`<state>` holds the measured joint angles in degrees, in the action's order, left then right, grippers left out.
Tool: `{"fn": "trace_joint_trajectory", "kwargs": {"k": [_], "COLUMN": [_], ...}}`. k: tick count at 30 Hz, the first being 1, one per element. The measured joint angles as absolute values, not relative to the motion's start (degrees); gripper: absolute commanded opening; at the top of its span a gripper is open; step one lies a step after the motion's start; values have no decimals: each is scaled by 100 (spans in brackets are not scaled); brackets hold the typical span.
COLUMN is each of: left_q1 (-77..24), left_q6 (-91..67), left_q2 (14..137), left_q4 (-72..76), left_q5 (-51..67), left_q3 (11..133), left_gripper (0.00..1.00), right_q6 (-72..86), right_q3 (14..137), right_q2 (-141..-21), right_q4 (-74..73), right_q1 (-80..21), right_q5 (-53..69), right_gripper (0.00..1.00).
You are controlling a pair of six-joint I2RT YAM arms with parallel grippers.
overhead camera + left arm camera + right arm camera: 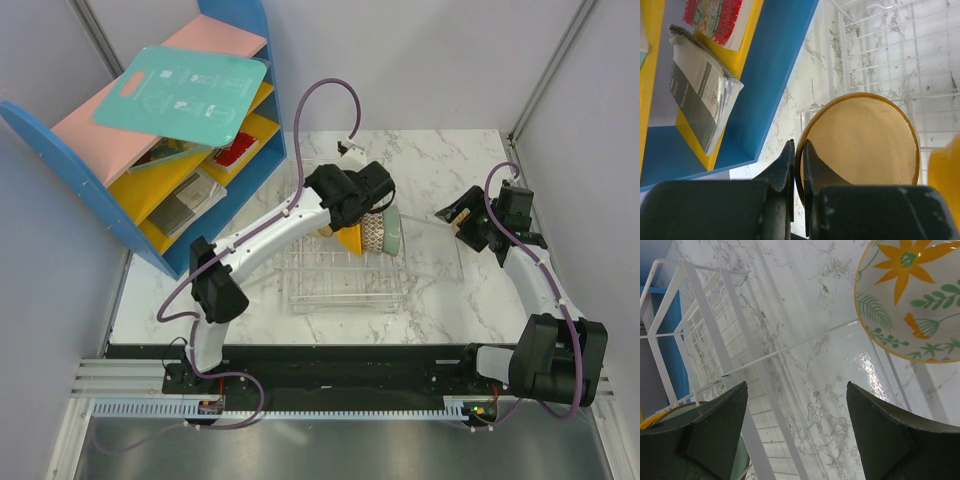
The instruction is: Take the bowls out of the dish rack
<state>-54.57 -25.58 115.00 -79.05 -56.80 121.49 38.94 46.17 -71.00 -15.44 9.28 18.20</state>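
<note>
The wire dish rack [345, 280] stands mid-table. In it stand on edge an orange bowl [349, 239], a grey mesh-patterned bowl [372, 232] and a mint green bowl [392, 230]. My left gripper [338, 222] hangs over the rack's far end. In the left wrist view this gripper [797, 145] is shut on the brown rim of a cream bowl [865, 145], with the orange bowl [946, 175] beside it. My right gripper [455, 215] stands open and empty to the right of the rack [705, 305]. A cream floral bowl [910, 305] sits just beyond that gripper [795, 385].
A blue-and-yellow shelf unit [180, 170] holding papers stands close to the rack's left, with a teal board [185, 95] on top. A clear glossy mat [865, 365] lies on the marble to the right of the rack. Grey walls close in the table.
</note>
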Motion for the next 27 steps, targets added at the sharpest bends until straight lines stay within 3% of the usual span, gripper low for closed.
{"fn": "trace_joint_trajectory", "kwargs": {"k": [13,20,27], "left_q1": [-5151,-5072,-5098], "left_q6": [-2552,-2097,-1772], "left_q2": [10600,9974,10112], "left_q4": [-7896,-7290,-6978], "left_q5": [-5972,-5398,-4851], "left_q3": [12081,12081,12436], "left_gripper": [2,2,2], "right_q6": [3876,3916,4080], "right_q3": [4617,4674,5196], "right_q2": [-7100,-7094,-6764], "right_q4": [-1542,-1557,-1608], "right_q1": [928,923,731], "right_q5": [1953,2073,2091], "right_gripper": [86,86,88]}}
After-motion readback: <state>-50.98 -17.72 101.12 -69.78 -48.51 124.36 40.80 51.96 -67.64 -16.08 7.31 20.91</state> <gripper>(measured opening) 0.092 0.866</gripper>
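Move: The left hand already pinches the cream bowl by its rim. The flowered bowl on the counter lies about 33 cm to its right, 4 cm ahead and 18 cm below. In the rack, the yellow bowl stands roughly 9 cm to its right, level with it and 11 cm lower; the green bowl is some 9 cm right of the yellow one. From the right hand, the cream bowl is about 26 cm left, level and 8 cm higher. Left hand lifts the rim-pinched bowl about 10 cm, swinging left then right; open right gripper rises 6 cm. ##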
